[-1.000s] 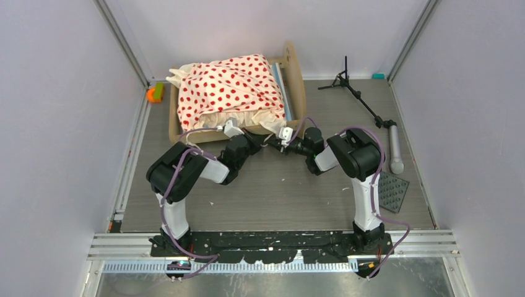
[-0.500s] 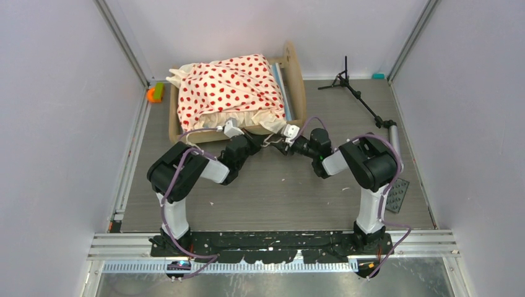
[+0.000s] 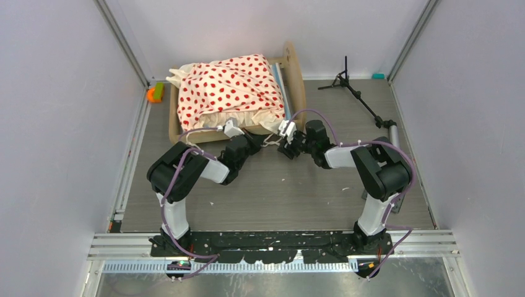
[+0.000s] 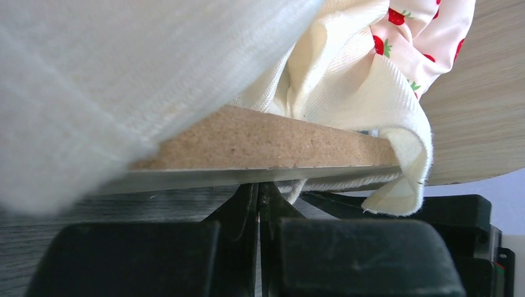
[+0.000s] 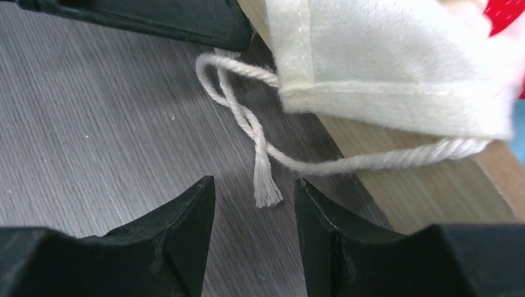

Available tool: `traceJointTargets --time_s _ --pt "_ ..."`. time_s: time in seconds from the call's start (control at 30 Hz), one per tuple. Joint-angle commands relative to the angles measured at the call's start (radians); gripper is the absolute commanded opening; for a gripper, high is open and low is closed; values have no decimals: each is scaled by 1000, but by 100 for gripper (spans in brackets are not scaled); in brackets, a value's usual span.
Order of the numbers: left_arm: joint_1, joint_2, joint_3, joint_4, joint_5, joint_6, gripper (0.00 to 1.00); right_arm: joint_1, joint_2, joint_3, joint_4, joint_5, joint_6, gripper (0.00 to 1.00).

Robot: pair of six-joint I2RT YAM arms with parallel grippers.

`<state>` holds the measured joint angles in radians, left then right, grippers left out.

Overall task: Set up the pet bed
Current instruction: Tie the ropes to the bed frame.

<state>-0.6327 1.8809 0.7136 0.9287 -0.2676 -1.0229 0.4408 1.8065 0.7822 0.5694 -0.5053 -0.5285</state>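
Note:
The pet bed's light-wood frame stands at the back centre, with the cream, red-dotted bedding heaped over the striped mattress. My left gripper is shut, its tips just under the bed's near board. A white cord runs past the right tip; I cannot see it pinched. My right gripper is open on the table beside the bed's corner. The cord's frayed end lies loose between its fingertips. The cord hangs from the bedding's cream hem.
A black tripod stand and a grey cylinder lie at the right. An orange and green toy sits by the left wall, a small teal piece by the back wall. Both arms crowd the bed's near edge.
My right gripper has opened and let go of the cord, whose end now lies on the table. The right elbow has swung out to the right. The left gripper is still shut.

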Motion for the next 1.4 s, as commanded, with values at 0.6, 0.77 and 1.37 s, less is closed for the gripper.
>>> traceJointTargets --time_s 0.6,0.77,1.37 --pt "4 -43 14 57 -17 12 0 2 98 228 -270 103 -13 53" --pt "5 -44 12 60 -17 8 0 23 119 272 -345 125 -35 51" --pt "4 -54 -2 71 -21 3 0 60 149 316 -382 252 -9 0"
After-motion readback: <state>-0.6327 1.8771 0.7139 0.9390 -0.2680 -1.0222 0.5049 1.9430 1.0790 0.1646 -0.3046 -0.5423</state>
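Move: The loose rope tail with its small knot hangs just beyond the open right fingers, about 2 cm ahead, 3 cm left and 3 cm below. The bed's front rail runs some 5 cm ahead and 3 cm left, about level in height. The blanket corner droops over it roughly 6 cm ahead, 3 cm left and 3 cm above. From the left hand, shut on the rope, the tail lies about 6 cm right, level fore-and-aft, and 4 cm lower. Down and forward, about 3 cm and 2.5 cm, the right hand sinks in under the drooping blanket corner towards the rope at the front rail, its fingers tipping some 15 degrees further down. Once low it edges leftward a couple of centimetres, then shuts its half-open fingers on the rope tail. The left hand stays put and keeps its pinch on the rope. ##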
